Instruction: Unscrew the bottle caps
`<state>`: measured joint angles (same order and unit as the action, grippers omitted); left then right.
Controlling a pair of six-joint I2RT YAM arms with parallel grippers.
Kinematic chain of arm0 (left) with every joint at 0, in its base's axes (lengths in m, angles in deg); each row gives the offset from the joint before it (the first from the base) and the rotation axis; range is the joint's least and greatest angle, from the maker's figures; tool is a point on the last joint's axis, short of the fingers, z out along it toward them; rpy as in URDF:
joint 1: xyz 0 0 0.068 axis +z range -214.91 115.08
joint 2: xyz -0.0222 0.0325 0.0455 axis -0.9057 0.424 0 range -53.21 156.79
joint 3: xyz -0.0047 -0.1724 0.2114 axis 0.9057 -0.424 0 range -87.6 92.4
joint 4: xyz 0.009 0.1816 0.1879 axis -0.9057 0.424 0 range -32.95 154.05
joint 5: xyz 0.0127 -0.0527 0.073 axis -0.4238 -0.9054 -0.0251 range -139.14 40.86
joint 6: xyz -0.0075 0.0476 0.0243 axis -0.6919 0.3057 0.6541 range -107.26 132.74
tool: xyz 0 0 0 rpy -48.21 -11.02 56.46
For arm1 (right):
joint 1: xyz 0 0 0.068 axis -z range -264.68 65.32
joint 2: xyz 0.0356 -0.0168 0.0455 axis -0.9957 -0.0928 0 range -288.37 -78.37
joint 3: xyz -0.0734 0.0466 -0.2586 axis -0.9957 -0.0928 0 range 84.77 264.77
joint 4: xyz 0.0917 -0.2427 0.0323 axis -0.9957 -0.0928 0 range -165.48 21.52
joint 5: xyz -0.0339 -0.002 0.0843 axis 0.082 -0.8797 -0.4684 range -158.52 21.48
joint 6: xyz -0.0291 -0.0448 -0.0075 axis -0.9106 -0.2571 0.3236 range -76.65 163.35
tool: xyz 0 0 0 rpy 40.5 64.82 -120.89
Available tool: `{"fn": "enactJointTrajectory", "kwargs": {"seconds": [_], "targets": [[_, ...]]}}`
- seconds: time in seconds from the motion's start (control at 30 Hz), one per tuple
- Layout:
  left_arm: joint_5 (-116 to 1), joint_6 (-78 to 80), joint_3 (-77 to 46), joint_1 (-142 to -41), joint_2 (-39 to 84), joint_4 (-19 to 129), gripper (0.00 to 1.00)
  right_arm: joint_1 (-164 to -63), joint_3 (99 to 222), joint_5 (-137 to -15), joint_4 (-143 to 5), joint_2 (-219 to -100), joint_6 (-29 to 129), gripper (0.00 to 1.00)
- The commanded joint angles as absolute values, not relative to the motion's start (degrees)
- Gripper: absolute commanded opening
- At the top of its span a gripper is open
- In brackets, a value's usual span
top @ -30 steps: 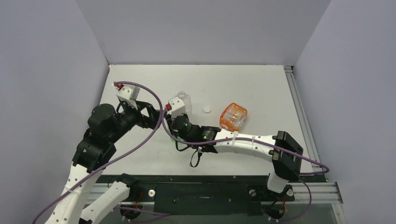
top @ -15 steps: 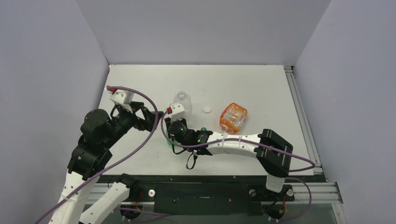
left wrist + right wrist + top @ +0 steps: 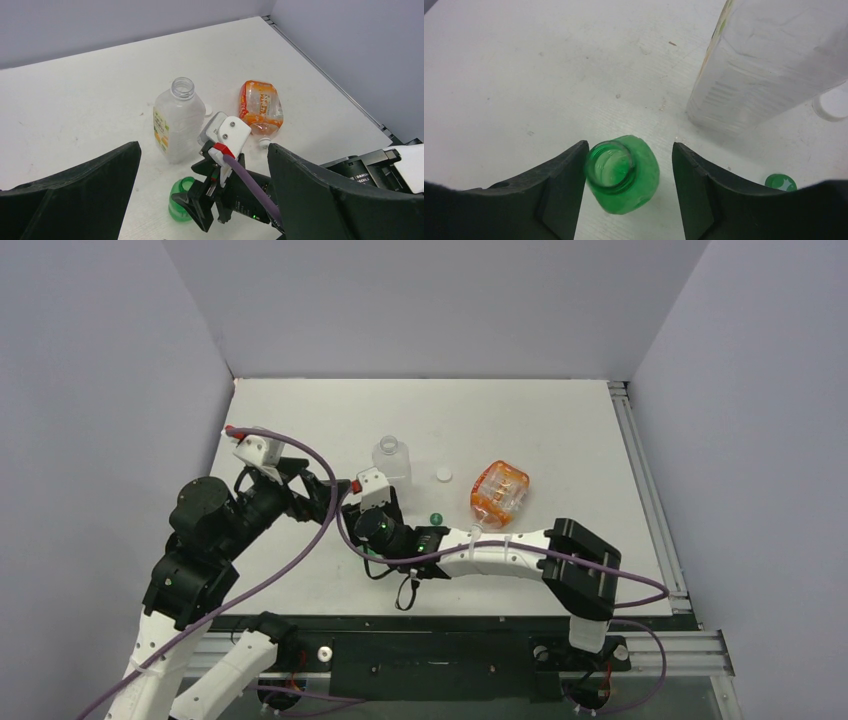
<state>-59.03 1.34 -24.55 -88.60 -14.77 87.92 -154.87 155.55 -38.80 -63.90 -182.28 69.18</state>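
Observation:
The small green bottle (image 3: 624, 172) stands uncapped between the jaws of my right gripper (image 3: 630, 146), which is open; its left finger is close against the bottle's neck. The green cap (image 3: 781, 182) lies on the table to the right, also seen from above (image 3: 436, 519). The clear squarish bottle (image 3: 177, 120) stands uncapped just behind, with a white cap (image 3: 443, 474) lying to its right. The orange bottle (image 3: 499, 490) lies on its side, a white cap (image 3: 263, 144) at its neck. My left gripper (image 3: 203, 146) is open and empty, left of the right wrist.
The right arm (image 3: 500, 550) stretches low across the table from the right, its purple cable (image 3: 300, 550) looping in front. Grey walls close the left, back and right sides. A metal rail (image 3: 640, 480) runs along the table's right edge.
My right gripper has moved down around the green bottle. The green cap has come into view on the table. My left gripper has hardly moved.

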Motion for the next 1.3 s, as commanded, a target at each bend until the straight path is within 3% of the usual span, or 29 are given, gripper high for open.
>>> {"fn": "enactJointTrajectory", "kwargs": {"seconds": [0.0,0.33,0.77,0.97,1.13,1.27], "targets": [[-59.59,1.65,-24.02,-88.56,-15.17,84.86,0.96,-155.91,156.73,-38.02,-65.59,-182.31,67.82,0.6],[-59.64,1.84,-23.83,-88.56,-14.91,84.23,0.97,-155.83,157.07,-35.44,-68.22,-176.63,66.02,0.65],[-60.12,2.19,-23.57,-88.56,-14.46,83.87,0.97,-155.6,155.33,-30.21,-78.8,-159.91,67.06,0.76],[-61.6,2.99,-24.11,-88.56,-14.08,83.91,0.96,-147.79,150.29,-26.16,-96.54,-153.01,80.59,0.76],[-63.84,5.71,-24.63,-88.63,-13.78,84.99,0.97,-141.52,137.7,-27.66,-100.43,-141.22,90.46,0.76],[-67.02,6.81,-25.38,-88.65,-13.88,85.74,0.97,-133.41,133.46,-31.27,-103.55,-138.38,91.67,0.77]]}}
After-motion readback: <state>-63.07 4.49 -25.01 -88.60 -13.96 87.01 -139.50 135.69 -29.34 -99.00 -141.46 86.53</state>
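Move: Out to the right hand's right, about 30 cm off and some 12 cm ahead, the orange bottle lies with its middle roughly 10 cm below that hand. The green bottle stands between its fingers, neck nearly at the hand point; the clear bottle stands 12 cm ahead and 6 cm right, the green cap 9 cm ahead and 15 cm right. From the left hand the orange bottle is about 13 cm ahead, 32 cm right and 33 cm below. Opening its already loosened fingers wider, the right hand comes free of the green bottle's neck with a slight dip back, then climbs about 14 cm clear. It sweeps some 26 cm right towards the orange bottle, sinking in the second half of the swing and turning about 30 degrees clockwise, to end above the table just behind that bottle's neck, touching nothing. ##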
